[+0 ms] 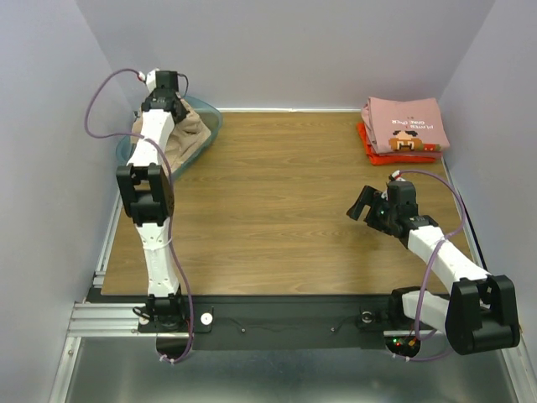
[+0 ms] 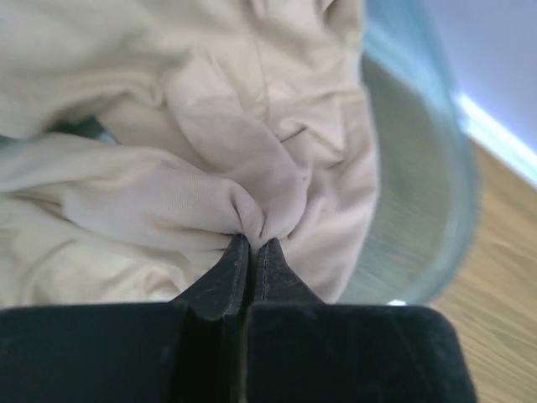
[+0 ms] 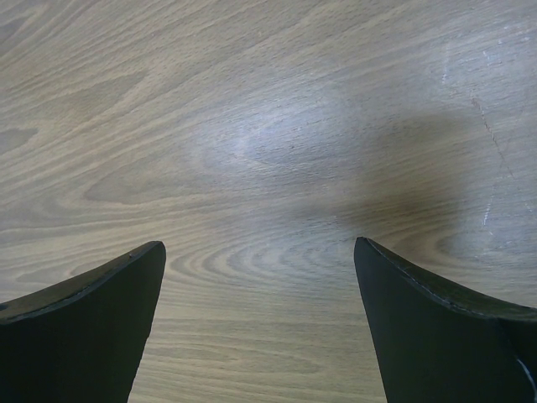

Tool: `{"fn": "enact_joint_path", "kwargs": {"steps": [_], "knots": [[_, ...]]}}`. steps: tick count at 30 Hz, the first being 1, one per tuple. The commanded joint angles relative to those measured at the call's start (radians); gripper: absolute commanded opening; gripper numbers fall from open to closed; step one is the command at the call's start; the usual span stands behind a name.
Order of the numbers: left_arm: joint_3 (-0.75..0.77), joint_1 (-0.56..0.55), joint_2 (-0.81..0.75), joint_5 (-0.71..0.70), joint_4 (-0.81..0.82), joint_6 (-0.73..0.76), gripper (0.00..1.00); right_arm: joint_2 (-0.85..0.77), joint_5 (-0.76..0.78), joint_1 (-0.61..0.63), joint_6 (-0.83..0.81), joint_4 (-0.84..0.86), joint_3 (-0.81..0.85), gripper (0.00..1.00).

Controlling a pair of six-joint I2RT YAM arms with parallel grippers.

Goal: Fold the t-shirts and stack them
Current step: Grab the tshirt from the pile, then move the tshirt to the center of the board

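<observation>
A crumpled tan t-shirt (image 1: 180, 134) (image 2: 210, 151) lies in the teal tub (image 1: 205, 130) at the back left. My left gripper (image 2: 253, 241) reaches down into the tub and is shut on a pinched fold of that tan cloth. At the back right, a folded pink t-shirt (image 1: 405, 124) with a cartoon print rests on top of a folded red-orange t-shirt (image 1: 377, 154). My right gripper (image 1: 367, 204) (image 3: 260, 252) hovers low over bare wood at the right, open, with nothing between its fingers.
The tub's translucent wall (image 2: 419, 227) curves close to the right of the left gripper. Wooden tabletop (image 1: 277, 210) spreads between the tub and the stack. Grey walls enclose the back and both sides.
</observation>
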Motion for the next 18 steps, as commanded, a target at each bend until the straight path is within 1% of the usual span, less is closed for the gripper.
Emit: {"fn": "enact_joint_path", "kwargs": {"steps": [1,2,4,5,7,8,9,10,13,14,15,16,18], "knots": [[0.065,-0.025,-0.303,-0.046,0.089,0.035,0.0,-0.021,-0.018,0.0,-0.012,0.04,0.022,1.0],[0.063,-0.025,-0.366,-0.048,0.098,0.038,0.0,-0.029,-0.021,0.0,-0.011,0.04,0.022,1.0],[0.065,-0.026,-0.431,-0.047,0.124,0.039,0.0,-0.035,-0.026,0.0,-0.012,0.04,0.02,1.0],[0.065,-0.028,-0.495,-0.042,0.135,0.042,0.0,-0.043,-0.03,-0.002,-0.011,0.041,0.02,1.0],[0.062,-0.035,-0.56,-0.021,0.173,0.045,0.0,-0.052,-0.037,0.0,-0.012,0.04,0.019,1.0],[0.057,-0.046,-0.627,-0.001,0.189,0.05,0.0,-0.055,-0.043,0.0,-0.011,0.04,0.018,1.0],[0.039,-0.06,-0.696,0.053,0.225,0.05,0.0,-0.062,-0.044,0.0,-0.011,0.04,0.018,1.0],[0.039,-0.06,-0.696,0.09,0.226,0.05,0.0,-0.066,-0.044,0.0,-0.011,0.04,0.02,1.0],[-0.007,-0.126,-0.82,0.209,0.349,0.077,0.0,-0.081,-0.05,0.0,-0.003,0.041,0.025,1.0],[-0.004,-0.199,-0.854,0.269,0.359,0.103,0.0,-0.082,-0.05,0.0,-0.003,0.041,0.026,1.0],[0.012,-0.233,-0.867,0.309,0.365,0.132,0.0,-0.082,-0.05,0.0,-0.001,0.041,0.031,1.0],[0.017,-0.265,-0.877,0.387,0.379,0.128,0.0,-0.089,-0.05,0.0,0.005,0.041,0.035,1.0],[0.008,-0.328,-0.903,0.493,0.411,0.125,0.0,-0.099,-0.05,0.0,0.009,0.041,0.034,1.0]]}}
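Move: My left fingers are already shut on a fold of the beige t-shirt, whose bulk lies about 5 cm below and 2 cm back, 1 cm to the left. Around it sits the blue bin, its middle some 3 cm back, 2 cm left and 10 cm down. The open table's middle is roughly 24 cm back, 30 cm right and 17 cm down. From my idle right hand the t-shirt is around 29 cm ahead, 48 cm left and 5 cm higher. Keeping the fold pinched, I whip my left hand up out of the blue bin, some 50 cm high, curving back about 30 cm towards my base and swinging left near the end. My wrist tips the fingers up by about 65 degrees, from slanting down to pointing above level, and turns clockwise late in the climb. ##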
